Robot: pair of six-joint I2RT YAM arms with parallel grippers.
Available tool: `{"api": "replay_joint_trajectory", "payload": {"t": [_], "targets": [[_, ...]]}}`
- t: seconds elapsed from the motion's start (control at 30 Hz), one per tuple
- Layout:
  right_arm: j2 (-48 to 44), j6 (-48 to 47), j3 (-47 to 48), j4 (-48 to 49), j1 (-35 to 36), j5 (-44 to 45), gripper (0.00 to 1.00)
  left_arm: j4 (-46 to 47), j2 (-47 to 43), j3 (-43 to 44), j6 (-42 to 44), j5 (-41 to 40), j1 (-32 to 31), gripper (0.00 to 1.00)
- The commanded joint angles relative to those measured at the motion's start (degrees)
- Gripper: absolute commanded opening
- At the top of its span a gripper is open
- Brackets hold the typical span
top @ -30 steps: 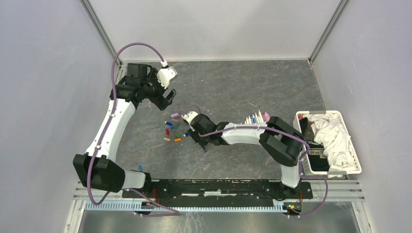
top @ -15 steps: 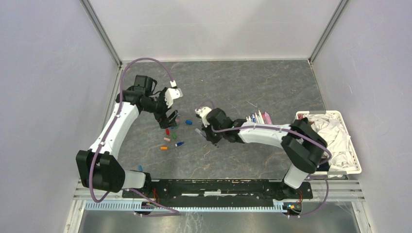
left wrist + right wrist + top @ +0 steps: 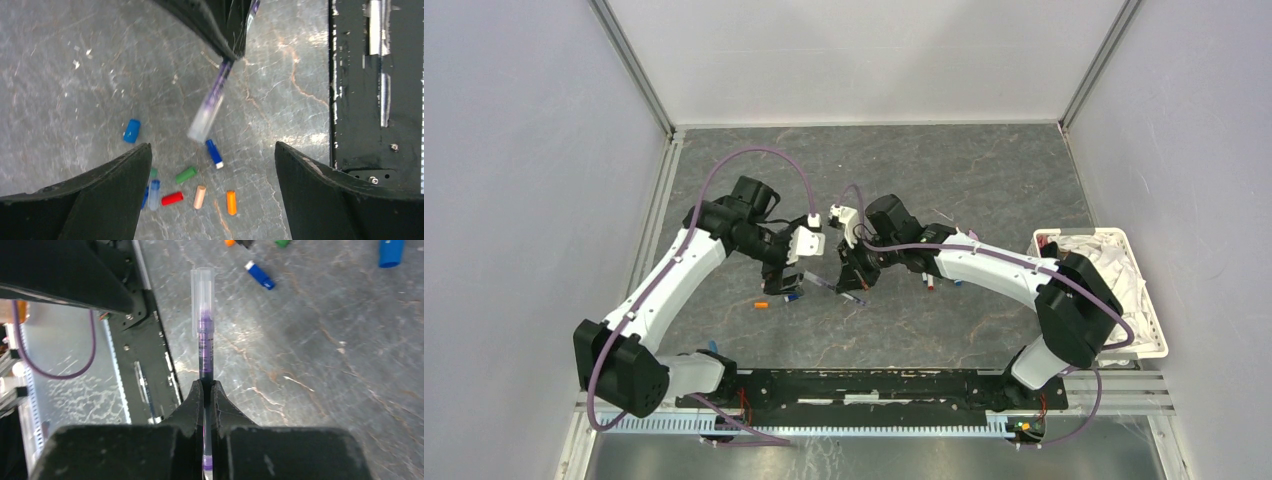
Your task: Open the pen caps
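My right gripper (image 3: 206, 385) is shut on a thin purple pen (image 3: 205, 347). The pen's clear cap (image 3: 202, 297) sticks out ahead of the jaws, still on the pen. In the top view this pen (image 3: 836, 291) lies level between the two grippers above the table. My left gripper (image 3: 212, 147) is open and wide, facing the pen's capped end (image 3: 204, 122), which hangs just beyond its fingertips. Loose pen caps lie on the table below: blue (image 3: 132, 130), green (image 3: 186, 174), red (image 3: 172, 198), peach (image 3: 199, 196) and orange (image 3: 231, 202).
A white basket (image 3: 1152, 345) holding a white cloth (image 3: 1109, 280) stands at the right edge. A few pen ends (image 3: 928, 282) show under the right arm. The black base rail (image 3: 874, 385) runs along the near edge. Grey walls close in both sides.
The right gripper shut on the purple pen, lifted it and turned it toward the left. The left arm swung from the back left to the middle, over the loose caps.
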Motion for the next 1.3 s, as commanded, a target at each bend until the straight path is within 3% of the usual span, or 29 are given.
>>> {"api": "replay_joint_trajectory", "payload": {"t": [0.0, 0.27, 0.57, 0.77, 0.83, 0.9, 0.97, 1.1, 1.27], "targets": [[0.8, 0.5, 2.7, 1.0, 0.0, -9.0, 0.00, -0.6, 0.5, -0.3, 3.5, -0.5, -2.4, 0.89], [0.6, 2.2, 2.8, 3.3, 0.0, -11.8, 0.00, -0.7, 2.0, -0.6, 3.3, -0.1, -4.1, 0.64], [-0.3, 2.7, 2.0, 4.9, 0.0, -9.7, 0.00, -1.1, 3.5, -0.8, 1.5, 0.9, -4.6, 0.50], [-0.8, 4.1, 1.9, 6.8, 0.0, -8.8, 0.00, -1.9, 3.9, -2.1, 1.1, 2.8, -5.2, 0.48], [-1.3, 4.2, 1.6, 7.3, 0.0, -8.3, 0.00, -1.9, 3.9, -2.5, 1.1, 2.6, -5.4, 0.40], [-1.5, 4.3, 1.2, 7.5, 0.0, -8.4, 0.05, -1.9, 4.0, -2.4, 1.0, 2.1, -5.5, 0.25], [-1.3, 5.0, 0.7, 8.2, 0.0, -9.1, 0.16, -1.9, 4.1, -1.9, 0.9, 1.6, -5.5, 0.04], [0.6, 9.4, -0.6, 12.4, 0.0, -11.9, 0.42, -2.0, 4.0, -0.9, 0.9, 1.3, -5.7, 0.02], [6.0, 12.8, 1.7, 16.5, 0.0, -16.8, 0.47, -2.8, 3.7, 0.3, 1.5, 1.4, -6.2, 0.02]]}}
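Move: The purple pen is gripped in my right hand. The middle of its clear cap lies about 5 cm to that hand's left, 2 cm ahead and roughly level. From my open left hand the cap is some 3 cm to the right, 1 cm back and 5 cm lower. On the table about 16 cm below my left hand, a dark-blue cap lies 2 cm left and level fore-and-aft, an orange cap 9 cm left and 2 cm back, and a light-blue cap 11 cm ahead, 3 cm right. I bring my left hand back and down about 4 cm, a little to the right, closing its fingers on the way until they pinch the pen's clear cap. Meanwhile my right hand draws the pen back some 2 cm, then rises and eases left towards my left hand; once the cap is gripped, I open its fingers about halfway around the barrel. ##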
